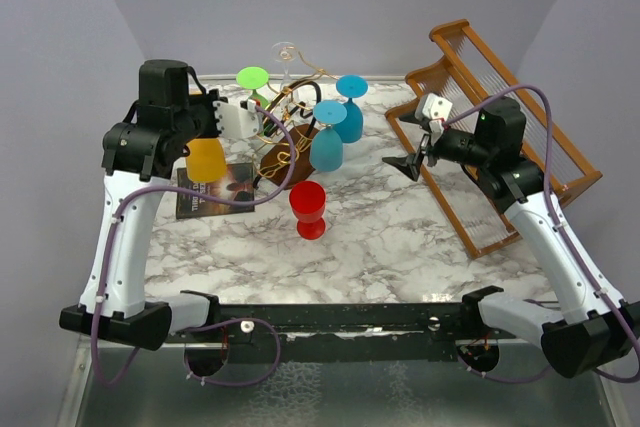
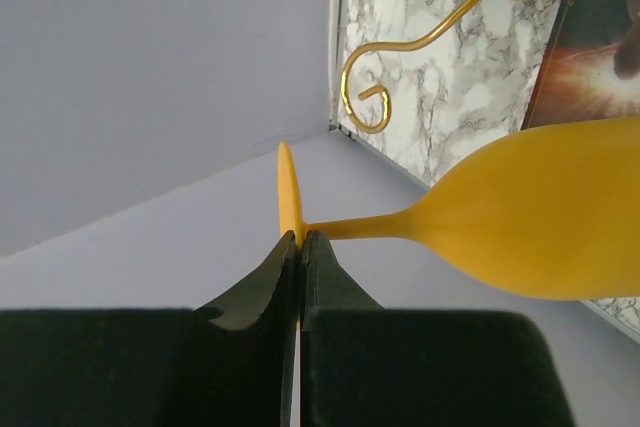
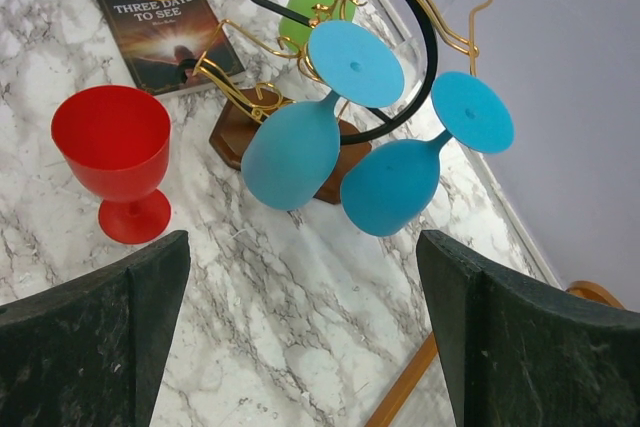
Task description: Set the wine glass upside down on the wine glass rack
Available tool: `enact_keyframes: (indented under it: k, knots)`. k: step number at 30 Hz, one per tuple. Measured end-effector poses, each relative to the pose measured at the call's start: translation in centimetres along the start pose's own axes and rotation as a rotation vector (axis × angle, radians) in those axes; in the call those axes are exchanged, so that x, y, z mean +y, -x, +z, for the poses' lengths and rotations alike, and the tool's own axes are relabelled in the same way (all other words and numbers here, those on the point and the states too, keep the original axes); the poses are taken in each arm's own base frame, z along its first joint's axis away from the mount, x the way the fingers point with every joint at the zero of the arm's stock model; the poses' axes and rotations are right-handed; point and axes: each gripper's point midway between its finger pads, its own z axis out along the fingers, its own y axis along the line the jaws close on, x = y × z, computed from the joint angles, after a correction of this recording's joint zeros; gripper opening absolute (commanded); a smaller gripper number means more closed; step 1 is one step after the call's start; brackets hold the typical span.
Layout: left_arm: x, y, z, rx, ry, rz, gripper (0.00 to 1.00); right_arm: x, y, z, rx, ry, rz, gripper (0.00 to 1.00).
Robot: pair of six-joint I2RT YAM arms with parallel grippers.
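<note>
My left gripper [image 2: 301, 237] is shut on the thin foot of an orange wine glass [image 2: 540, 212]. The glass hangs bowl down [image 1: 207, 159] just left of the wine glass rack [image 1: 290, 137], apart from its nearest gold scroll [image 2: 368, 97]. The rack's gold wire and black bar rise from a brown base [image 3: 238, 132]. Two blue glasses [image 3: 292, 152] [image 3: 392, 187], a green one [image 1: 253, 78] and a clear one [image 1: 285, 52] hang on it upside down. My right gripper [image 3: 303, 247] is open over bare marble to the right of the rack [image 1: 410, 162], holding nothing.
A red goblet [image 1: 308, 209] stands upright in front of the rack. A book [image 1: 215, 190] lies flat below the orange glass. A large slatted wooden rack [image 1: 500, 147] fills the right side behind my right arm. Walls close off the back and sides.
</note>
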Motion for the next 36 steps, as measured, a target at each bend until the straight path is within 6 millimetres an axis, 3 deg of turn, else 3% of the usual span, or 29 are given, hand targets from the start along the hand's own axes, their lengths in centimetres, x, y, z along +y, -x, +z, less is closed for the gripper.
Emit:
enact_keyframes:
  k: [8,22,36]
  knots:
    - [-1.5,0.8,2.4,-0.055,-0.085,0.102,0.00,0.2,-0.1,0.0,-0.005,0.001,-0.003,0.95]
    - [-2.4,2.1,6.0,-0.141,-0.137,0.199,0.00,0.6,-0.3,0.0,-0.010,0.018,0.010,0.96]
    - [-1.4,1.9,8.6,-0.128,-0.074,0.219,0.00,0.7,-0.4,-0.1,-0.015,0.029,0.017,0.96]
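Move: Beneath and ahead of the left hand, which still holds the yellow wine glass upside down by its foot, the curled end of the rack's near-left gold hook lies about 7 cm forward, 3 cm right and 9 cm below. The hanging green glass is some 13 cm ahead, 10 cm right and 14 cm down; the nearer blue glass about 5 cm ahead, 22 cm right and equally low. From the right hand, the hook's end lies about 31 cm left and 6 cm forward, roughly level. Keeping its pinch on the yellow glass's foot, the left hand carries the glass about 6 cm forward and 5.5 cm down, easing a little to the right, to bring the stem up to the hook's curled end. The sinking and rightward drift come first and then stop; the last stretch runs level, straight forward. The wrist turns clockwise some 15 degrees. ##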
